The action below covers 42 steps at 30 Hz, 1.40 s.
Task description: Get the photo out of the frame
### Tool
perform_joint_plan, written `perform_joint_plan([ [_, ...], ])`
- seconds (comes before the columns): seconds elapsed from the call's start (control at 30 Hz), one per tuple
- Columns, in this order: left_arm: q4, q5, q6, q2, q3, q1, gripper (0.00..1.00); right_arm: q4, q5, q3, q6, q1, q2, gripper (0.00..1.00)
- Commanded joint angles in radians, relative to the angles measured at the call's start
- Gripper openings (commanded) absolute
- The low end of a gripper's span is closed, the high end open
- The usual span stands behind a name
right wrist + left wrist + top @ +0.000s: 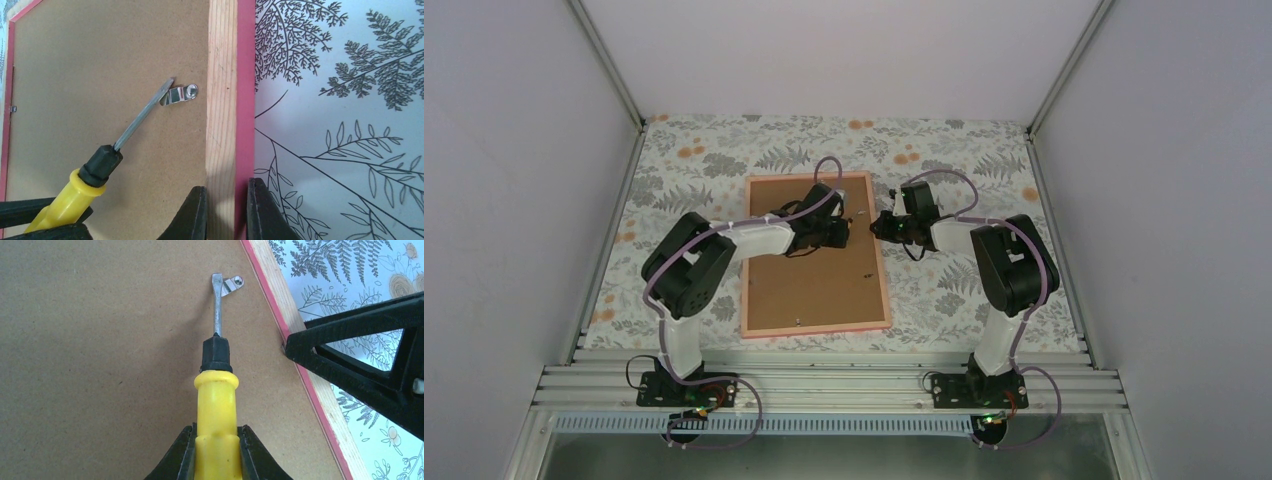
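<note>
The pink frame (814, 326) lies face down on the tablecloth, its brown backing board (809, 285) facing up. The photo is hidden beneath that board. My left gripper (216, 432) is shut on the yellow handle of a screwdriver (216, 405). The screwdriver's flat tip touches a small metal clip (231, 284) by the frame's right rail. The right wrist view shows the same clip (180, 94) and the blade beside it. My right gripper (226, 192) is shut across that wooden right rail (222, 100), one finger inside and one outside. From above, the two grippers, left (842, 232) and right (876, 226), meet at the frame's upper right.
A floral tablecloth (954, 290) covers the table around the frame. Grey walls enclose the left, right and back sides. An aluminium rail (824, 385) carries both arm bases at the near edge. Another small clip (13, 108) sits at the frame's opposite rail.
</note>
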Motion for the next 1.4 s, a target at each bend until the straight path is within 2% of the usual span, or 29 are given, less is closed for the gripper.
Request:
perform_joint_plan([
  [0.0,-0.069,0.009,-0.012,-0.034,-0.033,-0.008,0.02,-0.047,-0.025,-0.028,0.004,0.001,-0.018,0.04],
  [0.2,-0.074,-0.028,-0.029,-0.089,-0.062,-0.007,0.02,-0.057,-0.005,-0.025,0.008,-0.002,-0.022,0.04],
  [0.67,-0.081,-0.109,-0.057,-0.332,-0.220,0.006,0.02,-0.093,0.065,-0.043,0.059,-0.060,-0.085,0.04],
  [1.37,-0.086,-0.126,-0.098,-0.557,-0.378,0.010,0.02,-0.066,0.135,-0.275,0.283,-0.256,-0.319,0.04],
])
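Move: The left hand, with the screwdriver, has the frame's left rail about 24 cm to its left, its middle 6 cm back and some 4 cm lower. The upper right metal tab, beside the tip, is roughly 4 cm ahead and 3 cm right; the lower left tab is 23 cm left and 13 cm back. The right hand already pinches the right rail; from it the backing board's middle lies some 13 cm left and 5 cm back, and that same upper right tab 5 cm ahead and 3 cm left. Back and to the left, low at first, the left hand draws the screwdriver tip along against the metal tab, then lifts clear about 5 cm and carries on towards the left rail, its fingers keeping the handle. Meanwhile the right hand, still pinching the right rail, drags the frame some 12 cm to the right and slightly back, turning clockwise about 25 degrees. ##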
